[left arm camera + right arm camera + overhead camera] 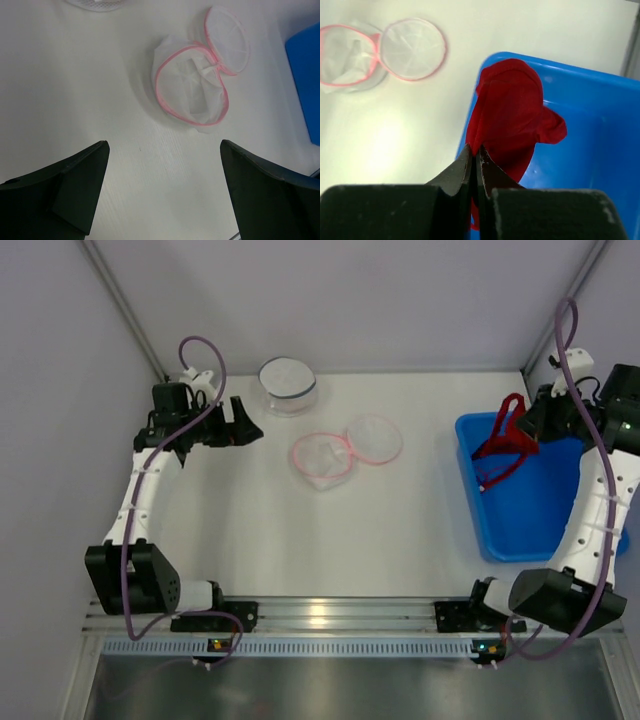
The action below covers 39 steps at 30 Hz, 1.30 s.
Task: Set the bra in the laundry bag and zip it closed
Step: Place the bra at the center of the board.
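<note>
The red bra (pixel 503 443) hangs over the blue bin (pixel 535 525), and my right gripper (pixel 522 424) is shut on its fabric. In the right wrist view the jaws (pixel 475 150) pinch the upper edge of the bra (pixel 512 107), which droops toward the bin (pixel 605 150). The laundry bag (pixel 321 458), white mesh with a pink rim, lies unzipped mid-table with its round lid (pixel 375 438) flipped aside. My left gripper (pixel 248 426) hovers left of the bag, open and holding nothing. In the left wrist view the bag (pixel 192 90) and its lid (pixel 227 32) lie ahead of the left gripper (pixel 164 146).
A second round white mesh container (pixel 288 386) stands at the back, behind the bag. The blue bin sits against the right wall. Grey walls close in the table on the left, back and right.
</note>
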Motion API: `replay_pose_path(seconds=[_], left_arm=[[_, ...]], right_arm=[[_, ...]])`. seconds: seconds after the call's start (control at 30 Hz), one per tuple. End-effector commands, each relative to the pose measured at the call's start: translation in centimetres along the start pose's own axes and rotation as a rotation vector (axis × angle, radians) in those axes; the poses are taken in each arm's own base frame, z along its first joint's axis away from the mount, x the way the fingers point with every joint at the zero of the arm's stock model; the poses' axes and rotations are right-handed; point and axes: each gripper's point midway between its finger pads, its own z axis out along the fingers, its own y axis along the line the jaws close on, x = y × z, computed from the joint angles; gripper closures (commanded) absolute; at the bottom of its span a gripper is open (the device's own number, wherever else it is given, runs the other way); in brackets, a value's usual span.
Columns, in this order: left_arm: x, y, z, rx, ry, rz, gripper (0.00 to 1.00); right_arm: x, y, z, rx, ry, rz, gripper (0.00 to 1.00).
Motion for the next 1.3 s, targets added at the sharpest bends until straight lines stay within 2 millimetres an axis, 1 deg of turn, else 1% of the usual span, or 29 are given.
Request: replay_pose_path(seconds=[0.0, 0.07, 0.1, 0.17, 0.2, 0.27, 0.3, 0.37, 0.4, 0.47, 0.5, 0.53, 0.57, 0.6, 0.63, 0.67, 0.7, 0.73, 0.8, 0.87, 0.9, 0.93, 0.97, 1.03, 1.07, 1.1, 1.2, 1.23, 1.27], left_arm=[[-0.5, 0.4, -1.3, -0.011, -0.034, 0.006, 0.02], [-0.4, 0.4, -1.6, -0.013, -0.038, 0.007, 0.02], [-0.2, 0.4, -1.6, -0.013, -0.034, 0.006, 0.02], [-0.2, 0.4, -1.7, -0.013, -0.037, 0.011, 0.02], [-0.1, 0.4, -1.7, -0.016, -0.037, 0.013, 0.02], [-0.1, 0.6, -1.7, -0.02, -0.038, 0.014, 0.02], [-0.2, 0.5, -1.8, -0.02, -0.039, 0.017, 0.02], [-0.2, 0.5, -1.7, -0.019, -0.039, 0.018, 0.02], [-0.2, 0.5, -1.7, -0.017, -0.038, 0.02, 0.02], [-0.4, 0.5, -1.8, -0.016, -0.043, 0.025, 0.02], [-0.5, 0.5, -1.8, -0.016, -0.043, 0.025, 0.02], [-0.5, 0.5, -1.8, -0.015, -0.042, 0.028, 0.02], [-0.5, 0.5, -1.8, -0.016, -0.043, 0.027, 0.02], [-0.5, 0.6, -1.8, -0.018, -0.043, 0.03, 0.02], [-0.6, 0.5, -1.9, -0.017, -0.046, 0.035, 0.02], [-0.4, 0.5, -1.8, -0.017, -0.043, 0.032, 0.02], [-0.5, 0.5, -1.9, -0.015, -0.045, 0.035, 0.02], [-0.4, 0.4, -1.9, -0.014, -0.045, 0.037, 0.02], [-0.3, 0.5, -1.9, -0.014, -0.042, 0.04, 0.02], [-0.2, 0.6, -2.0, -0.02, -0.041, 0.045, 0.02], [0.0, 0.6, -2.0, -0.024, -0.036, 0.046, 0.02], [-0.1, 0.7, -2.1, -0.031, -0.038, 0.049, 0.02], [0.0, 0.6, -2.2, -0.028, -0.036, 0.052, 0.02], [0.4, 0.9, -2.1, -0.035, -0.03, 0.049, 0.02], [0.5, 0.7, -2.2, -0.03, -0.028, 0.05, 0.02], [0.6, 0.7, -2.2, -0.028, -0.025, 0.054, 0.02], [1.7, 0.3, -2.5, -0.005, -0.003, 0.063, 0.02], [2.0, 0.0, -2.6, 0.005, 0.004, 0.066, 0.02], [2.8, 0.0, -2.6, 0.013, 0.017, 0.065, 0.02]], right_arm=[[-3.5, 5.7, -2.1, -0.144, -0.124, -0.039, 1.0], [-4.1, 6.8, -2.1, -0.153, -0.143, -0.063, 1.0], [-4.3, 8.6, -2.3, -0.19, -0.156, -0.09, 1.0], [-4.4, 10.2, -2.1, -0.227, -0.172, -0.113, 1.0], [-4.5, 11.8, -2.4, -0.264, -0.19, -0.131, 1.0], [-4.4, 12.8, -2.1, -0.277, -0.204, -0.148, 1.0], [-4.4, 14.3, -2.3, -0.316, -0.209, -0.17, 1.0], [-4.4, 15.3, -2.1, -0.349, -0.216, -0.187, 1.0], [-4.3, 16.9, -2.2, -0.392, -0.219, -0.204, 1.0], [-4.2, 17.7, -2.1, -0.412, -0.217, -0.212, 1.0], [-4.1, 18.8, -2.1, -0.442, -0.218, -0.212, 1.0], [-3.9, 19.2, -1.9, -0.456, -0.215, -0.204, 1.0], [-2.9, 19.7, -1.3, -0.477, -0.187, -0.181, 1.0], [-2.5, 20.9, -1.2, -0.516, -0.184, -0.193, 1.0], [-1.1, 21.2, -0.2, -0.522, -0.143, -0.181, 1.0], [-0.5, 22.0, 0.1, -0.538, -0.127, -0.173, 1.0], [0.3, 23.7, 0.3, -0.585, -0.11, -0.193, 1.0], [1.6, 24.4, 1.4, -0.599, -0.09, -0.196, 1.0], [3.3, 26.8, 2.0, -0.67, -0.057, -0.196, 1.0], [5.7, 28.3, 3.8, -0.702, 0.003, -0.18, 1.0], [6.5, 28.7, 4.5, -0.702, 0.024, -0.177, 1.0], [7.5, 29.0, 5.8, -0.687, 0.028, -0.177, 1.0], [8.7, 30.2, 6.4, -0.703, 0.064, -0.166, 1.0], [10.5, 31.2, 7.8, -0.686, 0.096, -0.181, 1.0], [11.1, 32.0, 8.8, -0.689, 0.105, -0.192, 1.0], [12.0, 33.6, 8.8, -0.719, 0.12, -0.219, 1.0], [13.1, 36.2, 10.4, -0.747, 0.168, -0.199, 1.0], [13.1, 36.6, 10.9, -0.745, 0.174, -0.185, 1.0], [14.0, 37.2, 11.8, -0.74, 0.212, -0.155, 1.0]])
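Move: The right gripper already pinches the red bra high over the far left part of the blue bin, whose middle lies some 10 cm to its right, 3 cm nearer and 28 cm below. The board centre is about 35 cm to its left, 8 cm back and 31 cm down. The open pink bag sits 42 cm left and 3 cm ahead, its lid 30 cm left and 8 cm ahead. From the left hand the board centre is about 13 cm back, 24 cm right and 23 cm down. Keep the right gripper shut on the bra and carry it left some 34 cm, off the bin and in over the board, drawing back about 12 cm on the way to stay on the near side of the pink bag. Rise a few centimetres first, then sink about 22 cm over the second half, turning the hand some 40 degrees counter-clockwise and tipping its fingers further down. ##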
